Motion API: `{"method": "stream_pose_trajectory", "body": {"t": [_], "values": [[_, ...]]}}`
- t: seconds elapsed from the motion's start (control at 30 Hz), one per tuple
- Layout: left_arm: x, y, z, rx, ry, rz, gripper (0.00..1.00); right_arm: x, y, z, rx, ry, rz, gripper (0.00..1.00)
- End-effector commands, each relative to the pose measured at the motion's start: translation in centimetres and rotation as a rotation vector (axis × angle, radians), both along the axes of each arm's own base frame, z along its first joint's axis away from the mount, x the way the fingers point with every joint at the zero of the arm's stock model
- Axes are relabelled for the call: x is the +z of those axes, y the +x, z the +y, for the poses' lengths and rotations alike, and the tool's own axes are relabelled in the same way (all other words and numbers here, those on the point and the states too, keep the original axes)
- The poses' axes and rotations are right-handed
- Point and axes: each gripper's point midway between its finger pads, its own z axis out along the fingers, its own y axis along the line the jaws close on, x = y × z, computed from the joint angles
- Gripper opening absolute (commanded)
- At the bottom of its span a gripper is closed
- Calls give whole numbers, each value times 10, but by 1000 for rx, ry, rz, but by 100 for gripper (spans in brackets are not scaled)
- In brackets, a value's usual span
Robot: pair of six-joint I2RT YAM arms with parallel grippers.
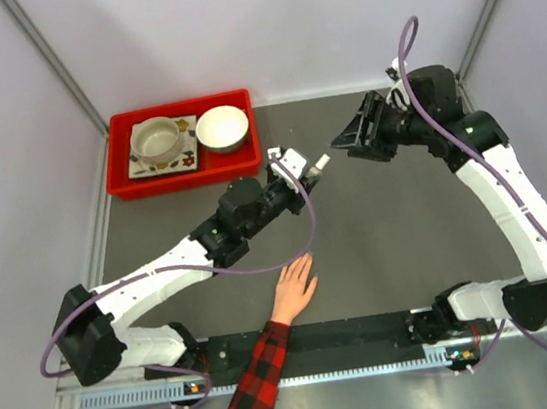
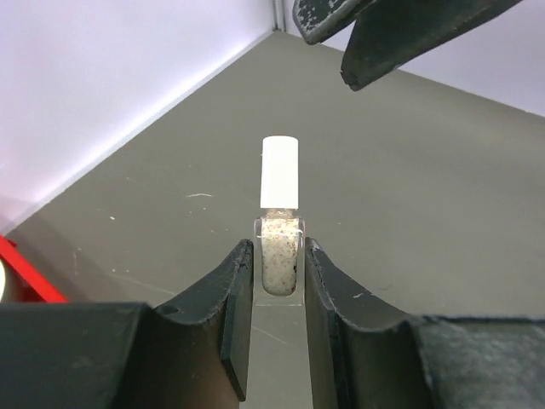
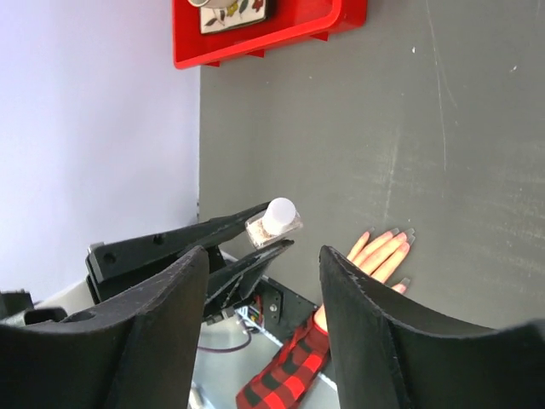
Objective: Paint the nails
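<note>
A small clear nail polish bottle (image 2: 279,256) with a white cap (image 2: 279,170) is pinched by its glass body in my left gripper (image 2: 279,264), held above the table's middle (image 1: 317,166). My right gripper (image 1: 343,142) hovers just right of the cap with its jaws apart and nothing between them (image 3: 264,251); its dark fingertips (image 2: 383,38) show above the cap. A light-skinned hand (image 1: 295,287) in a red-and-black plaid sleeve (image 1: 256,378) lies flat near the front edge. The nails (image 3: 407,236) are fairly long and pale at the fingers' ends, well below both grippers.
A red tray (image 1: 121,154) at the back left holds a patterned square plate with a beige cup (image 1: 156,139) and a white bowl (image 1: 222,127). Pale walls close the table's left, back and right sides.
</note>
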Motion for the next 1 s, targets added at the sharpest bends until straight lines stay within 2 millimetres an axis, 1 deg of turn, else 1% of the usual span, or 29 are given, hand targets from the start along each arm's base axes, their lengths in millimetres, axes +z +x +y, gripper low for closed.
{"method": "stream_pose_trajectory", "body": {"t": [0.0,0.03,0.13,0.2,0.27,0.33,0.43,0.5,0.53,0.57,0.6,0.7,0.8,0.83,0.97], "values": [[18,6,0,32,-21,-102,0,6,1,12,9,33,-5,51],[17,5,-1,29,-16,-108,0,4,2,15,16,39,3,45],[17,1,-5,0,-16,-117,0,1,5,27,43,75,24,44],[18,-1,-6,-11,-20,-120,0,0,6,30,48,90,36,44],[18,-3,-3,-9,-29,-121,0,-4,5,29,48,78,40,46],[23,-4,-2,-6,-57,-135,0,-9,3,27,47,67,47,50],[23,-6,-3,-15,-77,-128,0,-14,1,28,54,74,47,50],[27,-8,-5,-32,-101,-128,0,-16,-1,30,69,77,49,49],[29,-9,-6,-35,-121,-117,0,-14,-1,30,76,78,44,48],[33,-14,-10,-66,-142,-120,0,-15,-2,30,81,72,48,47],[34,-15,-10,-71,-153,-119,0,-11,-2,30,83,71,35,45],[42,-20,-9,-82,-199,-118,0,-7,-3,26,69,61,20,43],[42,-22,-11,-99,-207,-109,0,-7,-5,28,80,70,27,30],[41,-22,-12,-100,-210,-104,0,-8,-5,28,84,72,32,29],[41,-23,-9,-97,-221,-105,0,-4,-9,25,72,69,19,29]]}}
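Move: The white cap of the nail polish bottle is about 4 cm to the right gripper's left, 4 cm below it and 2 cm farther out. From the left gripper, which already holds the glass upright, the cap is some 2 cm ahead, 2 cm right and 2 cm up. From the right gripper, the mannequin hand lies about 15 cm back, 10 cm left and 32 cm down, and the white bowl roughly 21 cm ahead, 22 cm left and 31 cm down. Bring the right gripper about 2 cm left over the cap, then sink it some 3 cm with the fingertips tipping slightly down, and narrow its half-open fingers around the cap. Keep the left fingers shut on the glass; dip the left gripper a centimetre, then ease it about 2 cm back and right, rising again, to bring the bottle to the right fingertips. ##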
